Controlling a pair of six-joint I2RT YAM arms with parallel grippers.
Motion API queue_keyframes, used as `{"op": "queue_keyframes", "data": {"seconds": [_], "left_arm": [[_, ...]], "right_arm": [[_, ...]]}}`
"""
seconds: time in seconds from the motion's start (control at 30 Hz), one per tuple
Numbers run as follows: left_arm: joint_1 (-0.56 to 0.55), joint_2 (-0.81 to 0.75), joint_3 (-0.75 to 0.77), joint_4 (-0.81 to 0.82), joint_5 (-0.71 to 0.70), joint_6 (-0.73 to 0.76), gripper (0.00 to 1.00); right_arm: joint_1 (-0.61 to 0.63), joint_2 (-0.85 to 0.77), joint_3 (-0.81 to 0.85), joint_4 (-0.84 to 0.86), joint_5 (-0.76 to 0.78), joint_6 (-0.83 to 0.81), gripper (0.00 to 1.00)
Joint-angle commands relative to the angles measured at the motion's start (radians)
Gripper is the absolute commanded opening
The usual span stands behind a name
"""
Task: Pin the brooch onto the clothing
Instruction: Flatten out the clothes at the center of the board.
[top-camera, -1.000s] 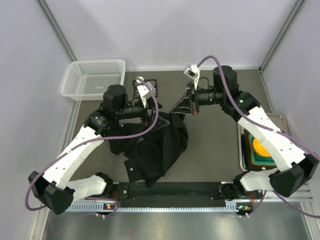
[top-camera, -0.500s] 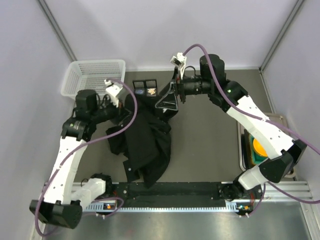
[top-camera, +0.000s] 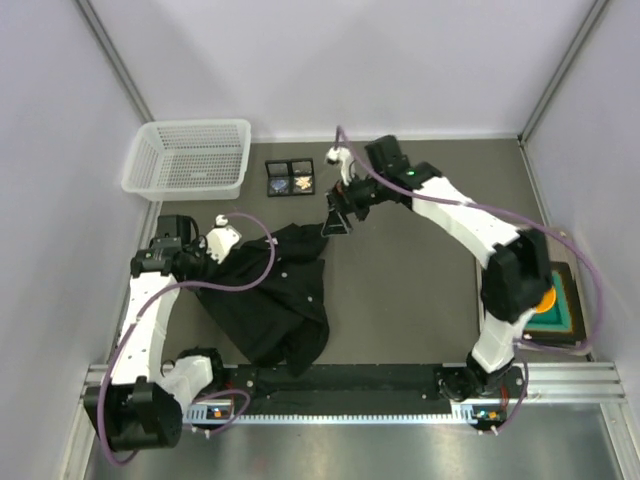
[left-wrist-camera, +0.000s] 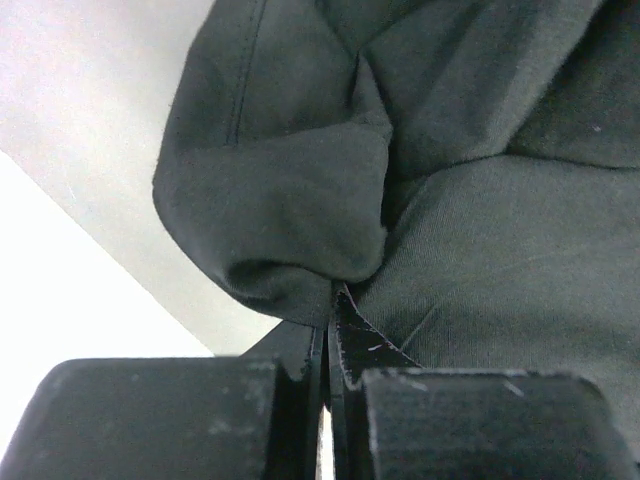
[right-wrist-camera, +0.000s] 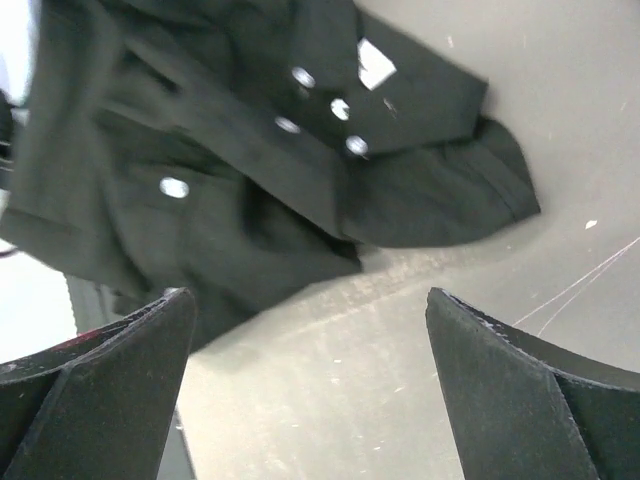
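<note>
The clothing (top-camera: 270, 295), a black shirt with small white buttons, lies crumpled on the left half of the grey table. My left gripper (top-camera: 202, 263) is at its left edge; in the left wrist view its jaws (left-wrist-camera: 330, 300) are shut on a fold of the black cloth (left-wrist-camera: 300, 190). My right gripper (top-camera: 336, 222) hovers just off the shirt's far right corner, open and holding nothing (right-wrist-camera: 308, 295); its view shows the shirt (right-wrist-camera: 230, 160) and its buttons beyond the fingertips. The brooch (top-camera: 303, 183) sits in a small black box (top-camera: 290, 166) behind the shirt.
A white mesh basket (top-camera: 188, 155) stands at the back left. A dark green tray (top-camera: 568, 305) with an orange object (top-camera: 548, 298) is at the right edge, partly behind the right arm. A black rail (top-camera: 350, 385) runs along the near edge.
The left gripper shut on the shirt and pulled it left and toward the near edge. The right gripper let go of the shirt, opened wide and swung left and lower.
</note>
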Motion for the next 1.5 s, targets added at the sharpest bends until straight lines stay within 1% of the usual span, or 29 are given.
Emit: {"op": "queue_keyframes", "data": {"seconds": [0.0,0.13,0.2,0.37,0.53,0.73,0.83,0.9,0.93,0.97,1.0,1.03,1.1,1.13,1.23,1.27,1.3,1.33,1.37,1.43,1.47], "left_arm": [[0.033,0.097,-0.012,0.003,-0.106,0.079,0.00],[0.061,0.145,-0.001,0.006,-0.062,0.084,0.00],[0.061,0.163,0.011,0.011,-0.048,0.075,0.00],[0.061,0.202,0.021,0.017,-0.031,0.069,0.00],[0.063,0.220,0.024,0.029,-0.013,0.043,0.00],[0.063,0.235,0.034,0.038,-0.005,0.027,0.00],[0.061,0.242,0.040,0.044,0.001,0.015,0.00],[0.061,0.248,0.050,0.046,0.017,0.006,0.00],[0.061,0.252,0.054,0.043,0.027,-0.006,0.00],[0.061,0.255,0.070,0.040,0.040,-0.014,0.00],[0.063,0.257,0.080,0.038,0.069,-0.022,0.00],[0.063,0.260,0.093,0.035,0.086,-0.037,0.00],[0.061,0.266,0.140,0.029,0.128,-0.046,0.00],[0.063,0.271,0.161,0.031,0.171,-0.060,0.00],[0.061,0.295,0.270,0.038,0.249,-0.103,0.00],[0.063,0.303,0.330,0.043,0.271,-0.117,0.00],[0.061,0.311,0.362,0.060,0.293,-0.132,0.00],[0.063,0.326,0.395,0.070,0.309,-0.167,0.00],[0.061,0.332,0.460,0.083,0.355,-0.187,0.00],[0.061,0.352,0.529,0.103,0.411,-0.224,0.00],[0.063,0.354,0.603,0.104,0.490,-0.235,0.00]], "right_arm": [[0.001,0.178,0.108,-0.067,0.054,-0.128,0.95],[0.004,0.327,0.231,-0.069,0.080,-0.118,0.93],[0.004,0.396,0.266,-0.067,0.093,-0.110,0.95],[0.008,0.503,0.369,-0.064,0.108,-0.081,0.98],[0.031,0.598,0.441,-0.061,0.129,-0.078,0.98],[0.065,0.639,0.429,-0.063,0.177,-0.118,0.98],[0.083,0.626,0.392,-0.064,0.194,-0.122,0.95],[0.094,0.597,0.366,-0.066,0.209,-0.141,0.81],[0.099,0.588,0.345,-0.067,0.212,-0.144,0.69],[0.103,0.567,0.340,-0.073,0.212,-0.145,0.37],[0.102,0.556,0.340,-0.079,0.217,-0.142,0.15],[0.100,0.541,0.347,-0.087,0.227,-0.136,0.00],[0.082,0.475,0.355,-0.115,0.238,-0.132,0.00],[0.070,0.441,0.355,-0.118,0.237,-0.127,0.00],[-0.013,0.312,0.366,-0.129,0.223,-0.105,0.00],[-0.035,0.282,0.372,-0.142,0.218,-0.099,0.00],[-0.086,0.248,0.387,-0.155,0.190,-0.095,0.00],[-0.107,0.191,0.393,-0.165,0.176,-0.093,0.00],[-0.131,0.157,0.401,-0.179,0.163,-0.093,0.00],[-0.185,0.073,0.412,-0.220,0.130,-0.101,0.00],[-0.202,0.045,0.415,-0.236,0.117,-0.104,0.00]]}}
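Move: The right hand, open, has the clothing's far-right corner some 6 cm ahead, 6 cm to its left and 20 cm below. The brooch box stands about 19 cm ahead and 12 cm left of this hand. The left hand already holds the clothing's left part; the white basket it is taken towards lies about 33 cm ahead and 2 cm left, and the far-right corner 15 cm ahead and 29 cm to its right. The right hand sinks some 20 cm, pinches the clothing's far-right corner, then both hands raise it forward. ##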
